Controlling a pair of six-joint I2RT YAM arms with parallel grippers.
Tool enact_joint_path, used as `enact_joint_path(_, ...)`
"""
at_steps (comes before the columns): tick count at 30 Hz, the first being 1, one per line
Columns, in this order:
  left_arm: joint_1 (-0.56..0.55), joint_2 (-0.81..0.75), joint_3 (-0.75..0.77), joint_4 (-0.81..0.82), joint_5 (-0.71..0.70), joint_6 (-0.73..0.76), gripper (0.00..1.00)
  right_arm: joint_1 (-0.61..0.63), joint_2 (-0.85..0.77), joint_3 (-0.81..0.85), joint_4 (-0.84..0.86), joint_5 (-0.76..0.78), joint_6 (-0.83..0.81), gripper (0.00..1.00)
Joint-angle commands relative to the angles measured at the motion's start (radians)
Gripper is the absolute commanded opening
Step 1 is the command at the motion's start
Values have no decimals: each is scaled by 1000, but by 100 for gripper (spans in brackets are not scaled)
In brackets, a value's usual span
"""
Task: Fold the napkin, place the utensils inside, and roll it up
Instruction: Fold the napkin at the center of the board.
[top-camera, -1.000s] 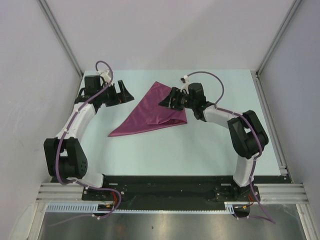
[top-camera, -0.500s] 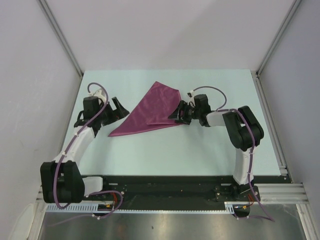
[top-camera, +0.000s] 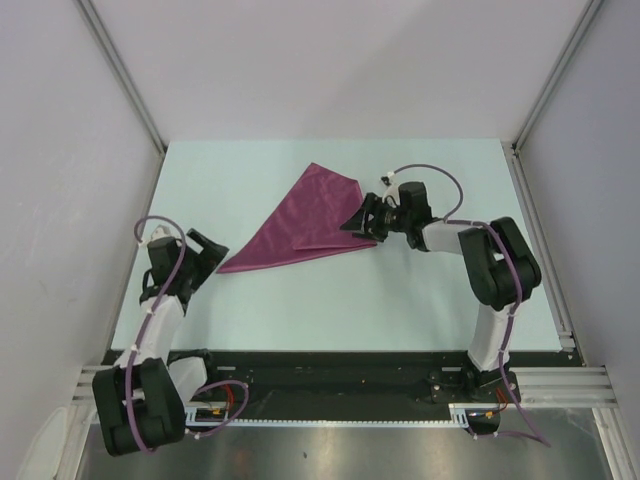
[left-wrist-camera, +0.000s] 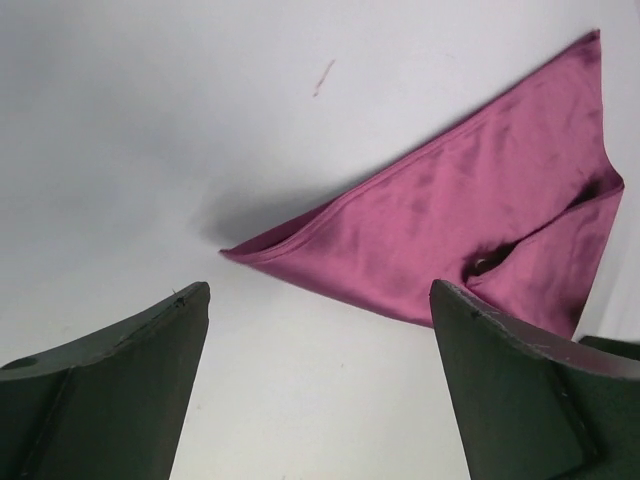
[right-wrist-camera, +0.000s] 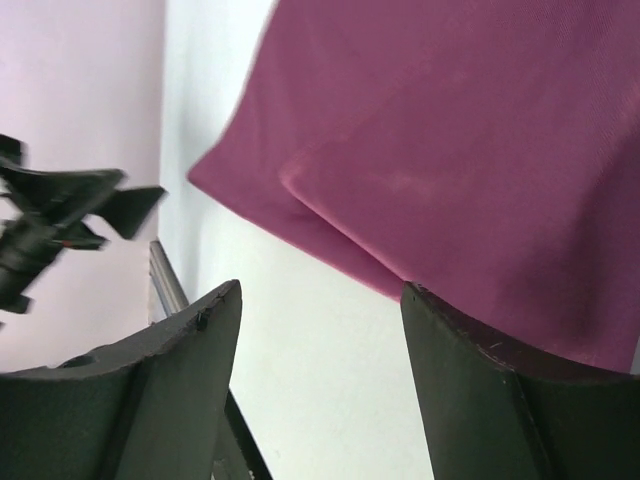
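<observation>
The maroon napkin (top-camera: 300, 222) lies folded into a long triangle on the pale table (top-camera: 330, 300), its point toward the left. In the left wrist view the napkin (left-wrist-camera: 480, 210) shows a loose fold with a small dark gap near its right end. My right gripper (top-camera: 358, 218) is open at the napkin's right corner. In the right wrist view the right gripper (right-wrist-camera: 320, 290) has bare table between its fingers, and one finger overlaps the napkin (right-wrist-camera: 450, 130) edge. My left gripper (top-camera: 205, 250) is open, low and left of the napkin's point; the left gripper (left-wrist-camera: 320, 290) holds nothing. The utensils are out of view.
Pale walls with metal corner posts (top-camera: 120, 75) close in the table on three sides. A black rail (top-camera: 330, 365) with both arm bases runs along the near edge. A small reddish mark (left-wrist-camera: 322, 77) sits on the table beyond the napkin.
My left arm has moved down and toward the near left, to beside the napkin's left point. My right gripper has shifted from over the napkin to its right corner. The napkin's fold near its right corner lies flatter than before.
</observation>
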Motion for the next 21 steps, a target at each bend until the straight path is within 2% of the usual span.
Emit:
enact_joint_path(1, 15, -76, -75, 68, -66, -120, 93, -34, -115, 34, 16, -62, -10, 70)
enact_joint_path(11, 53, -1, -206, 238, -43, -255, 72, -95, -245, 22, -20, -93, -10, 71)
enact_joint_path(21, 76, 149, -243, 415, -19, -304, 60, -124, -278, -5, -15, -95, 1, 71)
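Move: The napkin's left corner lies about 2 cm ahead of the left hand, 1 cm to its left and 7 cm below it; the flap's inner corner is some 7 cm ahead and 15 cm to the right, also on the table. From the right hand, the left corner is roughly 28 cm to the left and 8 cm back, and the flap's inner corner 13 cm left and 2 cm back, both some 7 cm below. Left hand sinks about 5 cm towards the napkin's left corner, fingers partly closing; right hand lifts 10 cm away. ##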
